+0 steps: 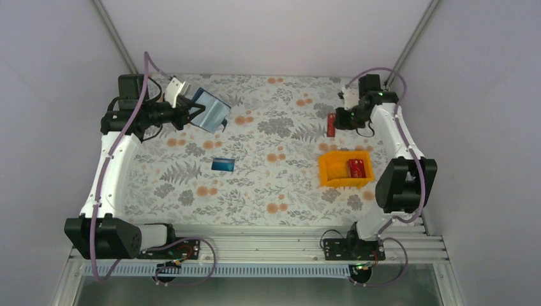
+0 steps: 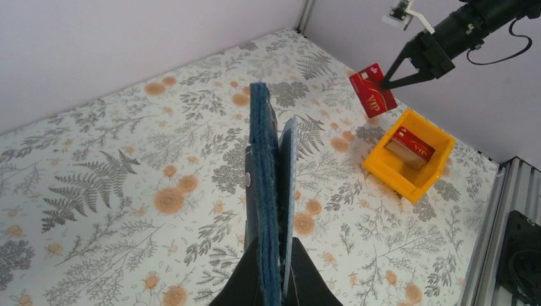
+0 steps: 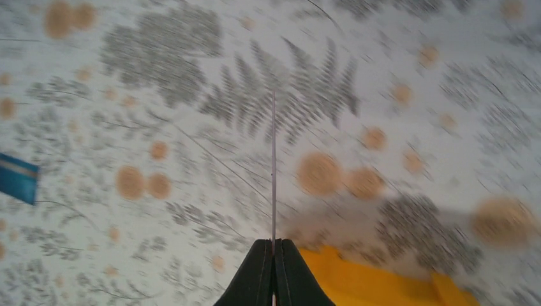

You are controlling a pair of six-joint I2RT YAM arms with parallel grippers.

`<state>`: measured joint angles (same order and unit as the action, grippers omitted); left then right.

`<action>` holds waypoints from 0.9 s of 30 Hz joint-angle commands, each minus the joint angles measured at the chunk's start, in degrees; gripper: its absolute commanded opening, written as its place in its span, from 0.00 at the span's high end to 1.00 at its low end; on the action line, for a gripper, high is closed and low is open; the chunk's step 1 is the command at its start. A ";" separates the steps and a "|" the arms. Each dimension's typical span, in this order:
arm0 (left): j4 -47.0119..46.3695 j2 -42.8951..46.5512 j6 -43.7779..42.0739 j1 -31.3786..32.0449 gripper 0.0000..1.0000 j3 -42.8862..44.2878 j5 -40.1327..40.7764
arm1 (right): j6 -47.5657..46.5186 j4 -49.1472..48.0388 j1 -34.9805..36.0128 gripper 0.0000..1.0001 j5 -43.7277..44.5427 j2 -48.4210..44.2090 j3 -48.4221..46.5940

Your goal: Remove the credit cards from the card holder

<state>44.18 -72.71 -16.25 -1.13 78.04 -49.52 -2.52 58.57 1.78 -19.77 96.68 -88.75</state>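
My left gripper [image 1: 190, 114] is shut on the blue card holder [image 1: 211, 109] and holds it above the table at the back left. In the left wrist view the card holder [image 2: 263, 159] stands edge-on between the jaws of my left gripper [image 2: 276, 254], with a thin lighter-blue sheet [image 2: 289, 166] on its right side. My right gripper [image 1: 337, 121] is shut on a red credit card [image 1: 331, 124] at the back right. That same red card [image 3: 274, 159] shows edge-on in the right wrist view, pinched by my right gripper [image 3: 274, 243]. A blue card [image 1: 222, 164] lies flat mid-table.
An orange bin [image 1: 330, 173] sits on the floral cloth at the right, with another red card [image 1: 357, 167] inside. The bin [image 3: 383, 284] lies just below and right of the right jaws. White walls close the back and sides.
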 commanded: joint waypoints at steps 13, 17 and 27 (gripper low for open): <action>-5.20 6.78 -1.81 6.14 0.98 -6.25 6.39 | -18.90 -1.65 -4.34 0.96 6.93 -18.75 19.63; -5.52 8.05 -2.12 6.75 0.98 -6.75 7.14 | -24.44 0.29 -4.36 0.96 9.47 -19.38 21.01; -5.28 8.51 -3.02 8.99 0.98 -7.15 8.07 | -25.08 5.46 -4.57 0.96 22.97 -15.37 19.58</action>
<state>40.66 -65.19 -17.78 7.42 70.96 -42.17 -26.06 60.55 -2.81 -3.57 81.30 -69.28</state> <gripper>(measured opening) 0.051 0.043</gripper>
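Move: The red card is already pinched in my right fingers. The orange box I'm taking it to has its middle about 9 cm back and 7 cm to the right of that hand, some 15 cm lower. Inside the box, the red pack lies about 9 cm back and 11 cm right of the hand. From my left hand, which holds the card holder, the box is some 49 cm to the right, 3 cm back and 30 cm below. I carry the red card over the orange box with my right hand, about 9 cm back and 7 cm to my right, sinking some 4 cm. The wrist rolls roughly 25 degrees, left side dropping, until the leftward lean is gone from the fingers, which stay shut on the card. My left hand keeps its pinch on the holder and eases about 4 cm back and right. ##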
